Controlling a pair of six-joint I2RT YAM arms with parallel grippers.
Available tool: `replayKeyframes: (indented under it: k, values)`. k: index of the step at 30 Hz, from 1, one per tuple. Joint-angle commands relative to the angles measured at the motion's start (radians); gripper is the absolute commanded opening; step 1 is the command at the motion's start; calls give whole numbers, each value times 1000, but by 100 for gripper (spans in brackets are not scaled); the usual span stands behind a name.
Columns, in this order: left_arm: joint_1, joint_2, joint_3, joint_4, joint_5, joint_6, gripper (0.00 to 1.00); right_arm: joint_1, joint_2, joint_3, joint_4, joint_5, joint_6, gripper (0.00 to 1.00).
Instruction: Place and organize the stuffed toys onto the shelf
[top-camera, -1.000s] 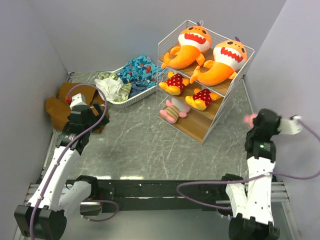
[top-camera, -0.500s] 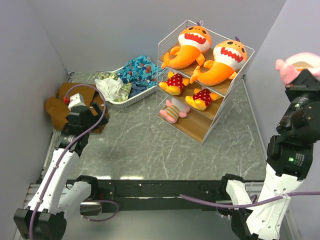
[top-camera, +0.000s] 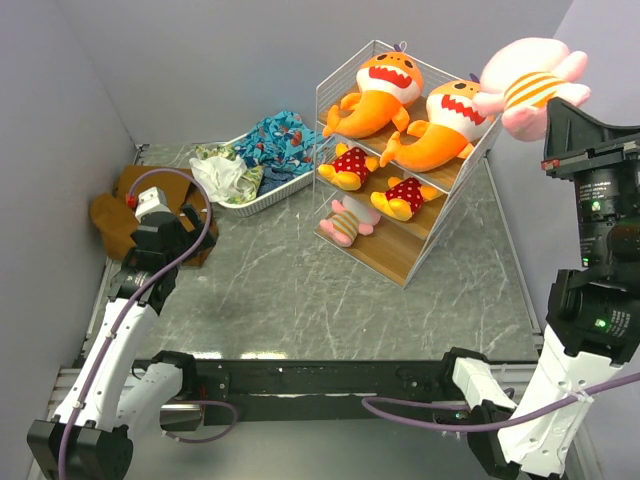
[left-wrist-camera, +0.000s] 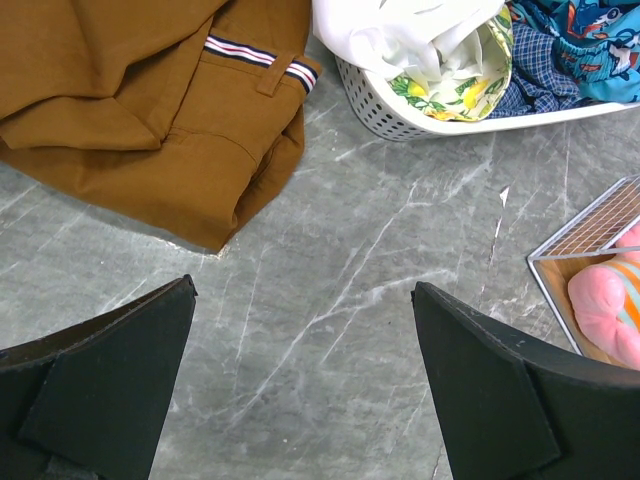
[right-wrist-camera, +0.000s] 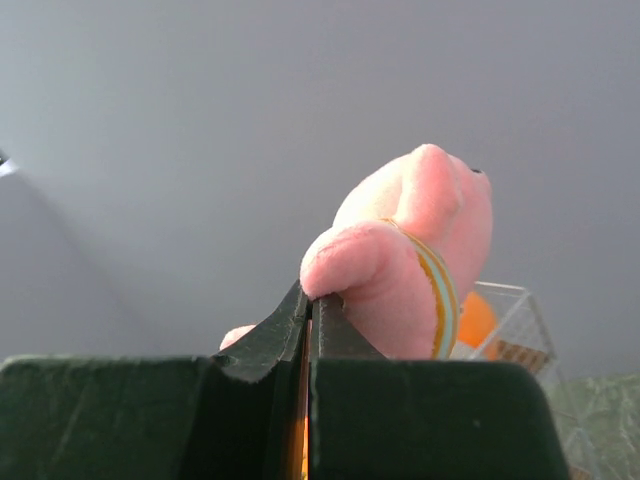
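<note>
The white wire shelf (top-camera: 335, 90) stands at the back right. Two orange shark plushes (top-camera: 385, 90) lie on its top tier, two yellow-headed dolls (top-camera: 350, 165) on the middle tier, one pink striped plush (top-camera: 345, 222) on the bottom tier; that plush also shows in the left wrist view (left-wrist-camera: 608, 308). My right gripper (top-camera: 553, 112) is raised high beside the shelf's top right corner and is shut on the second pink striped plush (top-camera: 528, 82), which also shows in the right wrist view (right-wrist-camera: 415, 255). My left gripper (left-wrist-camera: 305, 385) is open and empty above the marble table at the left.
A brown cloth (top-camera: 125, 205) lies at the left by my left gripper, also in the left wrist view (left-wrist-camera: 150, 100). A low white basket (top-camera: 255, 200) with patterned clothes (top-camera: 275, 140) sits left of the shelf. Grey walls close in on both sides.
My right arm has risen from low at the table's right edge to the height of the shelf's top, carrying the pink plush up and toward the shelf. The left arm has barely moved.
</note>
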Motion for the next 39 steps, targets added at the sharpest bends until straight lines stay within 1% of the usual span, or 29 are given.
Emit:
replayKeyframes:
  k: [1, 3, 8, 10, 11, 14, 15, 16, 17, 18, 19, 20, 21, 22, 23, 25, 26, 28, 29, 30, 31, 32, 33, 35, 36, 37, 38, 39]
  values:
    - [-4, -17, 5, 18, -23, 6, 96, 6, 39, 119, 101, -272, 36, 0]
    - [-4, -19, 8, 15, -26, 1, 97, 8, 48, 134, 121, -326, 56, 0]
    - [-4, -31, 5, 16, -39, -5, 97, 27, 45, 110, 188, -421, 123, 0]
    - [-4, -34, 4, 18, -34, -9, 97, 34, 57, 119, 172, -444, 134, 0]
    - [-4, -36, 4, 21, -8, -8, 97, 44, 74, 131, 167, -454, 139, 0]
    - [-4, -56, 16, 27, 42, -11, 98, 101, 111, 171, 132, -472, 125, 0]
    - [-4, -75, 36, 24, 80, -14, 98, 171, 119, 182, 122, -458, 116, 0]
    - [-3, -85, 47, 24, 108, -25, 98, 219, 128, 197, 101, -437, 73, 0]
    - [-4, -98, 60, 18, 131, -32, 98, 268, 152, 237, 43, -375, 44, 0]
    - [-4, -123, 88, 19, 191, -41, 98, 391, 165, 255, 12, -342, -10, 0]
    - [-4, -137, 103, 22, 222, -58, 97, 443, 180, 271, -40, -311, -35, 0]
    - [-4, -152, 117, 26, 251, -67, 97, 504, 200, 279, -57, -234, -55, 0]
    - [-4, -180, 143, 33, 286, -78, 97, 543, 206, 267, -62, -209, -64, 0]
    - [-4, -194, 155, 38, 341, -98, 97, 607, 203, 244, -56, -184, -61, 0]
    - [-4, -207, 166, 44, 369, -107, 97, 632, 188, 169, -16, -162, -55, 0]
    - [-4, -252, 192, 52, 414, -130, 96, 681, 160, 80, 39, -104, -36, 0]
    - [-4, -267, 198, 52, 415, -138, 96, 725, 142, 14, 81, -95, -35, 0]
    - [-4, -310, 214, 47, 415, -158, 96, 783, 139, -22, 84, -44, -53, 0]
    - [-4, -322, 220, 47, 423, -161, 96, 846, 142, -52, 78, -17, -61, 0]
    - [-4, -339, 228, 50, 432, -166, 96, 872, 139, -72, 81, 9, -70, 0]
    - [-4, -349, 229, 61, 440, -176, 97, 897, 139, -97, 90, 55, -66, 0]
    - [-4, -353, 231, 64, 453, -181, 96, 947, 134, -150, 122, 71, -59, 0]
    - [-4, -359, 231, 61, 451, -186, 96, 971, 131, -174, 138, 85, -55, 0]
    - [-4, -362, 234, 33, 416, -198, 97, 1033, 126, -247, 173, 178, -52, 0]
    - [-4, -359, 238, 21, 405, -201, 97, 1088, 122, -278, 190, 213, -44, 0]
    - [-4, -359, 237, 15, 402, -195, 96, 1112, 111, -312, 234, 271, -33, 0]
    - [-4, -359, 228, 12, 400, -193, 96, 1133, 103, -386, 262, 317, -24, 0]
    - [-4, -361, 223, 6, 386, -192, 97, 1173, 97, -422, 286, 348, 2, 0]
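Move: The right hand, high up, already holds the pink toy. The open left hand lies about 57 cm to its left, 8 cm farther out and 43 cm lower. From the right hand, the bottom shelf's free space is roughly 10 cm ahead, 13 cm left and 60 cm down, and the shelved pink toy 15 cm ahead, 22 cm left. For the left hand, the held toy is some 52 cm right, 3 cm back and 45 cm up. Right hand swings the pink toy 25 cm left, turning counter-clockwise, then sinks, towards the open, rising left hand. ##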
